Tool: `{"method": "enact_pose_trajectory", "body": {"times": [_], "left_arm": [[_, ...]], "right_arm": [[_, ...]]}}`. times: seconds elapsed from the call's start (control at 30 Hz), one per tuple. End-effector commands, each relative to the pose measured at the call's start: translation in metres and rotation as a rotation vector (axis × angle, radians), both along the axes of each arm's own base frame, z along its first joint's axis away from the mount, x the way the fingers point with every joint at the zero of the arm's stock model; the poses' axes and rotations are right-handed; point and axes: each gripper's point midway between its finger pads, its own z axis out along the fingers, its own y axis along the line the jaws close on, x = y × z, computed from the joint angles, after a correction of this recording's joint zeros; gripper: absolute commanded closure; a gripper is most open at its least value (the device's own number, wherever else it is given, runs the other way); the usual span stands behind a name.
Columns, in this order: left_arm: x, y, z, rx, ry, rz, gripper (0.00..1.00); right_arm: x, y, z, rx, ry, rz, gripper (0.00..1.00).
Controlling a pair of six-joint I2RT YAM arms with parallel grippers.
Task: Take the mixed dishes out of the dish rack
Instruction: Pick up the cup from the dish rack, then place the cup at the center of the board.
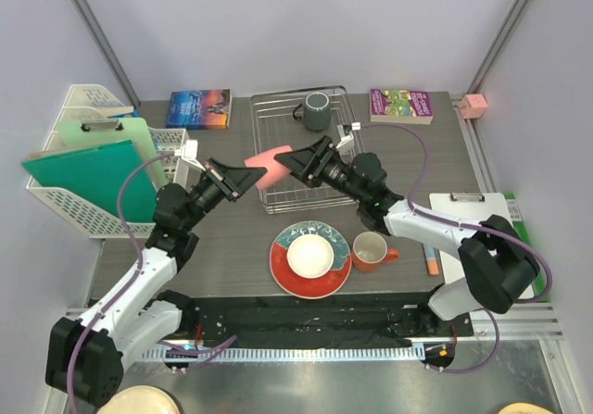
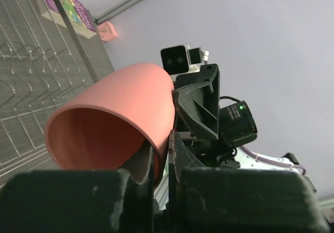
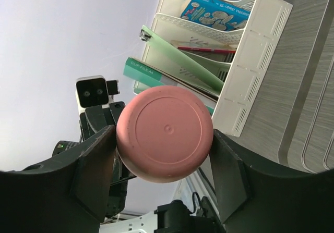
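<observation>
The pink handleless cup point(image 1: 266, 165) hangs on its side above the front left corner of the silver wire dish rack point(image 1: 278, 207), between both grippers. My left gripper point(image 1: 248, 181) pinches its rim, one finger inside and one outside point(image 2: 163, 149); the cup's mouth point(image 2: 94, 139) faces that camera. My right gripper point(image 1: 295, 160) flanks the cup's base point(image 3: 164, 134), with both fingers against its sides. The dark grey mug point(image 1: 316, 110) stands in the rack's far end. The teal plate with red-orange rim point(image 1: 283, 270) lies on the table with the white bowl point(image 1: 309, 256) on it. The orange mug point(image 1: 371, 251) stands beside it.
A white lattice basket point(image 1: 83, 201) with green folders stands at the left, also in the right wrist view point(image 3: 245, 61). Books lie at the back left point(image 1: 197, 109) and back right point(image 1: 400, 105). A clipboard point(image 1: 482, 219) and marker point(image 1: 431, 261) lie at the right.
</observation>
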Motion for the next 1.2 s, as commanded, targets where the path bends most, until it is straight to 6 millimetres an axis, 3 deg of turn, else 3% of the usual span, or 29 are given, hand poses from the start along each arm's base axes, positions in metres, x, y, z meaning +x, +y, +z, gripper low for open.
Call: {"method": "enact_pose_trajectory", "body": {"times": [0.0,0.03,0.1,0.13,0.17,0.2,0.23,0.27,0.3,0.33,0.37,0.47,0.67,0.8,1.03,1.17], "left_arm": [[0.004,0.005,-0.007,0.14,0.012,0.043,1.0],[0.003,0.009,-0.008,0.192,0.052,0.06,1.0],[0.009,0.023,-0.012,0.277,0.086,0.142,1.0],[0.01,0.03,0.001,0.341,0.038,0.173,1.0],[0.007,0.039,-0.019,0.425,0.122,0.197,1.0],[0.007,0.048,-0.022,0.482,0.134,0.226,1.0],[0.013,0.062,-0.012,0.546,0.114,0.303,1.0],[0.008,0.073,-0.03,0.631,0.186,0.318,1.0],[0.006,0.081,-0.033,0.677,0.214,0.334,1.0],[0.011,0.102,-0.023,0.747,0.223,0.441,1.0],[0.0,0.115,-0.041,0.833,0.313,0.445,1.0],[-0.01,0.136,-0.052,0.982,0.399,0.46,1.0],[-0.025,0.131,-0.086,1.092,0.537,0.318,1.0],[-0.026,0.106,-0.113,1.053,0.617,0.175,1.0],[-0.016,0.076,-0.154,0.955,0.664,0.118,1.0],[-0.017,0.058,-0.167,1.041,0.655,0.103,1.0]], "right_arm": [[0.004,0.002,0.012,-0.105,-0.11,-0.027,0.41],[0.007,-0.004,0.008,-0.19,-0.066,-0.054,0.21],[0.015,-0.019,0.002,-0.344,-0.102,-0.132,0.11],[0.023,-0.041,0.0,-0.443,-0.078,-0.239,0.07],[0.026,-0.055,0.001,-0.494,-0.084,-0.3,0.04],[0.027,-0.066,0.003,-0.535,-0.091,-0.345,0.02],[0.028,-0.091,0.007,-0.611,-0.106,-0.432,0.01],[0.027,-0.103,0.01,-0.634,-0.113,-0.471,0.0],[0.026,-0.112,0.012,-0.661,-0.123,-0.498,0.0],[0.022,-0.125,0.01,-0.71,-0.124,-0.523,0.0],[0.019,-0.14,0.018,-0.716,-0.126,-0.579,0.0],[0.009,-0.164,0.021,-0.759,-0.137,-0.638,0.0],[-0.002,-0.184,0.002,-0.828,-0.123,-0.659,0.0],[-0.006,-0.191,-0.004,-0.839,-0.115,-0.669,0.0],[-0.014,-0.193,-0.02,-0.83,-0.099,-0.655,0.0],[-0.015,-0.196,-0.032,-0.852,-0.084,-0.655,0.0]]}}
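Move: The left hand already pinches the pink cup's rim; the open table spot it is taken to lies roughly 4 cm back, 10 cm to the left and 25 cm below. From that hand, the plate with the bowl is about 9 cm back, 13 cm right and 28 cm down, and the dish rack some 20 cm ahead, 13 cm right and 26 cm down. The right hand grips the base end, with the cup's middle about 4 cm to its left, level in reach and height; the orange mug sits about 10 cm back, 20 cm right and 24 cm down. The right hand opens fully, lets go of the pink cup's base and draws away about 19 cm to the right, swinging clockwise some 35 degrees and tipping its fingers downward, first rising a little and then sinking to finish slightly lower than it began. The left hand keeps its pinch on the rim and swings the cup left some 12 cm at nearly the same height, then sinks about 17 cm towards the clear table left of the plate, easing slightly back and a few centimetres right again while the wrist rolls and tips so the fingers turn from level to pointing mostly down. ##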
